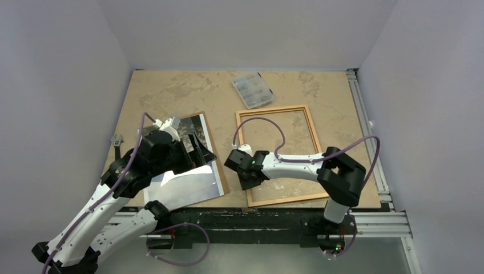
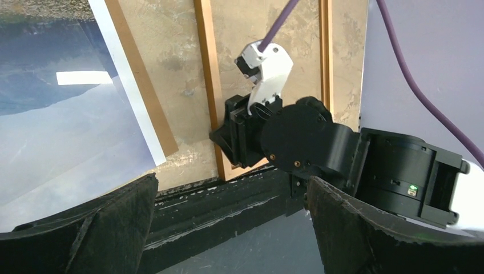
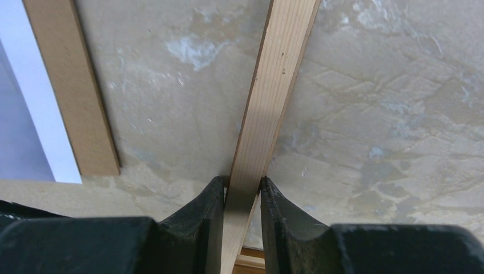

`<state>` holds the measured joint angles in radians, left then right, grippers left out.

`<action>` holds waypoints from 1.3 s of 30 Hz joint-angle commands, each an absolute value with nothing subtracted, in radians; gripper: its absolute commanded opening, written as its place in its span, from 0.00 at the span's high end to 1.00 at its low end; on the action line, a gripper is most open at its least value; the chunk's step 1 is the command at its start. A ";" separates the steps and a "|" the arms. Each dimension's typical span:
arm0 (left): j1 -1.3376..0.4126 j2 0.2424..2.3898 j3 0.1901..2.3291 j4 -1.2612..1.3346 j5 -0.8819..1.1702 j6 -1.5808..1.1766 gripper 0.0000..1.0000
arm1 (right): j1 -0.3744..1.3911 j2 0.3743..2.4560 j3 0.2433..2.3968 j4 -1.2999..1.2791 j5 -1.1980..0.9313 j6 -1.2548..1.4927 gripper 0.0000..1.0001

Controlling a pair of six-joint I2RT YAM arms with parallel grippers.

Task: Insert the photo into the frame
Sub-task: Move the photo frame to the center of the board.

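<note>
The photo point(image 1: 182, 185) lies face up at the left on a brown backing board point(image 1: 224, 181). My left gripper point(image 1: 203, 152) hovers over the photo's right part, open and empty. In the left wrist view, the photo point(image 2: 57, 114) shows at the left and my right gripper holds the frame's rail. The orange-brown frame point(image 1: 313, 128) lies flat at centre right. My right gripper point(image 1: 245, 173) is shut on the frame's left rail near its front corner. In the right wrist view, the rail point(image 3: 277, 108) sits pinched inside my right gripper point(image 3: 242, 194).
A small clear compartment box point(image 1: 252, 90) lies behind the frame. A small dark object point(image 1: 117, 141) lies at the table's left edge. An aluminium rail point(image 1: 365, 125) runs along the right side. The backing board's edge point(image 3: 74, 85) lies close to the left of the frame rail.
</note>
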<state>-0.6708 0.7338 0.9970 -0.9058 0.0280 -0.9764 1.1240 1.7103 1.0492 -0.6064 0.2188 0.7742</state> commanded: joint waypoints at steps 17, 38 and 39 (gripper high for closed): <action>-0.676 0.730 1.001 -0.882 0.019 -0.973 0.00 | 0.968 1.874 1.238 -0.479 0.139 0.759 1.00; -0.689 0.947 0.895 -0.737 0.076 -1.007 0.00 | 0.971 1.481 0.786 -0.312 0.061 0.863 0.27; -0.696 0.974 0.883 -0.711 0.075 -1.015 0.00 | 0.971 1.444 0.784 -0.322 0.056 0.863 0.21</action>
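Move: The right gripper already pinches the photo frame's left bar about 7 cm ahead of its near corner. The frame's middle lies some 11 cm ahead and 12 cm right; the board's middle, where it belongs, about 18 cm ahead and 2 cm left. The plastic box sits 36 cm ahead, 3 cm right; the photo's middle 9 cm ahead, 23 cm left. From the left gripper the frame's middle is roughly 10 cm ahead, 27 cm right, 22 cm below. Keep the right gripper's pinch on the frame's left bar and slide the frame forward and left across the board, some 8 cm, against the plastic box, then go back and right about 4 cm. Roll the hand's left side up some 20 degrees as you go, then open to let go of the bar, rising slightly. Late on, dip the open left gripper about 5 cm, mostly down. ##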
